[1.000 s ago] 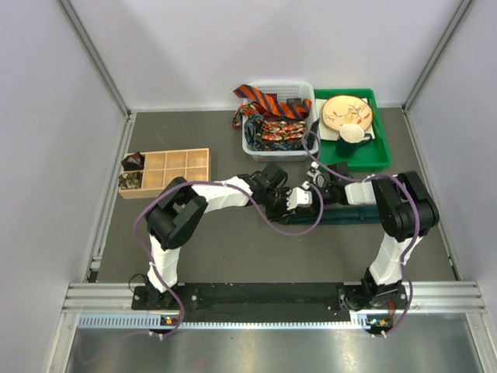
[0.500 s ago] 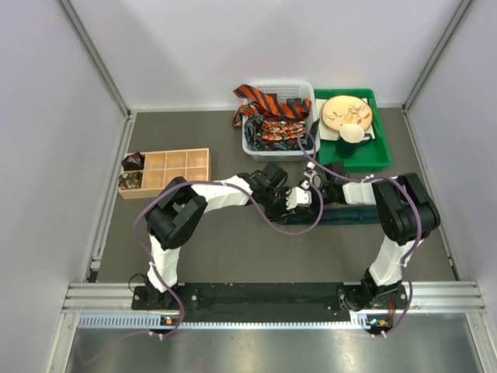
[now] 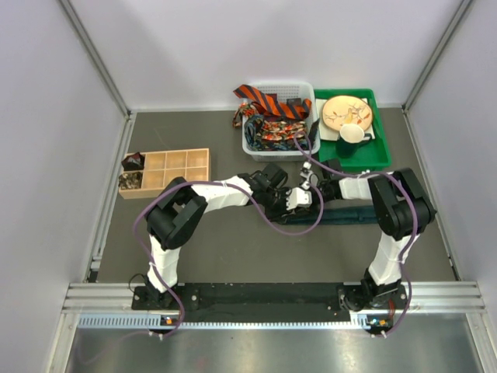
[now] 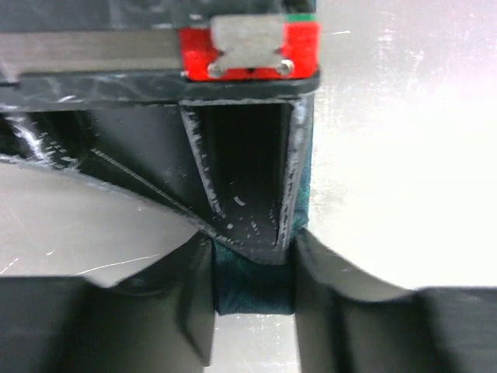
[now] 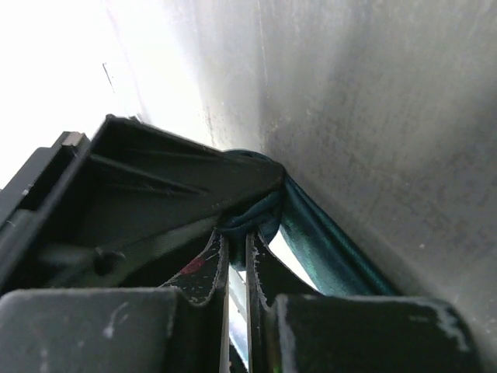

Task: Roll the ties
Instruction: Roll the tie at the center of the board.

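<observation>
The dark teal tie [image 3: 353, 215] lies as a long strip on the table, right of centre. My left gripper [image 3: 299, 199] holds its folded end: in the left wrist view the teal tie [image 4: 252, 284] fills the gap between the fingers of the left gripper [image 4: 252, 311]. My right gripper [image 3: 309, 181] meets it tip to tip. In the right wrist view the right gripper [image 5: 237, 239] is shut, with a fold of the teal tie [image 5: 318, 233] pinched at its tips. An orange-and-black striped tie [image 3: 260, 97] and dark red-patterned ties [image 3: 276, 132] fill the white basket [image 3: 247, 141].
A green tray [image 3: 380, 159] at the back right carries a tan plate [image 3: 347, 111] and a dark green mug [image 3: 353, 138]. A wooden compartment box [image 3: 167, 172] sits at the left with something dark in its left cells. Purple cables loop around both arms.
The right gripper has shifted slightly up and left towards the left gripper and has closed on the tie. The left arm has stayed put.
</observation>
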Robot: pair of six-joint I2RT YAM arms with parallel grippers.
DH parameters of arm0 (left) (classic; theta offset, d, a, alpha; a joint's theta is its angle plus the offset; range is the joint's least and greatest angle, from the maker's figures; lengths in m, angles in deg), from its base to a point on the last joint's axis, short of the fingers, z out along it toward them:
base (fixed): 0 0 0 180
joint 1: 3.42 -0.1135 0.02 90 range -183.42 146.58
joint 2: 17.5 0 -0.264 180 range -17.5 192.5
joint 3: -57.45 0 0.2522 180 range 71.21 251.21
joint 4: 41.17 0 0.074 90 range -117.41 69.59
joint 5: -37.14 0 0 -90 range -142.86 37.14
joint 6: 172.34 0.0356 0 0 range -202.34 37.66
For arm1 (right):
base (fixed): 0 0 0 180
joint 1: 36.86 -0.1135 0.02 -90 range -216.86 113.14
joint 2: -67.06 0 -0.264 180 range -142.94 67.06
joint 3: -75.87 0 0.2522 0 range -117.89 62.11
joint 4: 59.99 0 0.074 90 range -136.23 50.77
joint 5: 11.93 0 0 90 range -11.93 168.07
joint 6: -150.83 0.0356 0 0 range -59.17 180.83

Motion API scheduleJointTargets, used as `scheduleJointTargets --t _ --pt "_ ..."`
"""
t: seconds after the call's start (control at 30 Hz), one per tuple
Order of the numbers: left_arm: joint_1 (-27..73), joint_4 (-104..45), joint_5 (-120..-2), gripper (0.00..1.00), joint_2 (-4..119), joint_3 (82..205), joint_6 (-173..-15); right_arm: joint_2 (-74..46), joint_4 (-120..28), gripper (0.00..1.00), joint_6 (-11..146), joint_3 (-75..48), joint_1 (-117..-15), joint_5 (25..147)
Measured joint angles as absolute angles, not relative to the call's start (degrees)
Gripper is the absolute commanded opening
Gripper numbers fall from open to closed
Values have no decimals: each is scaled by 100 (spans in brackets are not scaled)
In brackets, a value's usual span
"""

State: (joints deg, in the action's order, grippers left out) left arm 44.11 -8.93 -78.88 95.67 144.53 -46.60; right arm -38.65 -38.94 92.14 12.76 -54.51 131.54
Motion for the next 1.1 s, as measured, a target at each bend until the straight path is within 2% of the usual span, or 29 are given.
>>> scheduleJointTargets --t 0.07,0.1,0.17,0.2,0.53,0.7,0.83,1.0,1.1 --pt "4409 -919 -7869 62 9567 14453 -4671 -3900 -3817 0 9102 1248 -5434 13161" --pt "4396 -963 -7853 76 9567 14451 -4690 -3919 -3791 0 9059 1248 -5425 13174" --pt "4332 -1118 -7902 87 9551 14381 -4769 -3952 -3763 0 8982 1248 -5392 13213" --pt "4273 -1250 -7952 99 9521 14298 -4795 -3965 -3739 0 8938 1250 -5364 13226" --pt "3675 -2272 -8623 99 8179 12923 -5433 -4046 -3570 0 8621 1250 -5230 13331" --pt "3712 -3490 -9023 99 7291 12486 -5984 -4064 -3496 0 8486 1204 -5230 13333" --pt "3692 -3457 -9569 99 7842 12812 -6257 -4169 -3336 0 8372 1099 -5174 13414" --pt "3526 -5315 -9722 99 8231 11594 -6594 -4348 -3033 0 8082 890 -5102 13561" --pt "3543 -6220 -9766 99 8780 11426 -6751 -4422 -2884 0 7933 802 -5082 13615"
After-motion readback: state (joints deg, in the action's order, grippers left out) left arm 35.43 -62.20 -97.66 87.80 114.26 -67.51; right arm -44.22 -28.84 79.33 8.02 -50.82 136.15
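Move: The tie's rolled end sits right between the left hand's fingers; the right fingers pinch it too, its middle some 2 cm to their left and level fore and aft. From the left hand, the middle of the flat unrolled tie lies about 21 cm right, 1 cm farther out. The white basket is roughly 28 cm ahead and 2 cm left, the green tray about 26 cm ahead and 18 cm right. Left fingers open off the roll, rise about 11 cm, then sink back, tilting flatter; right keeps its pinch. ##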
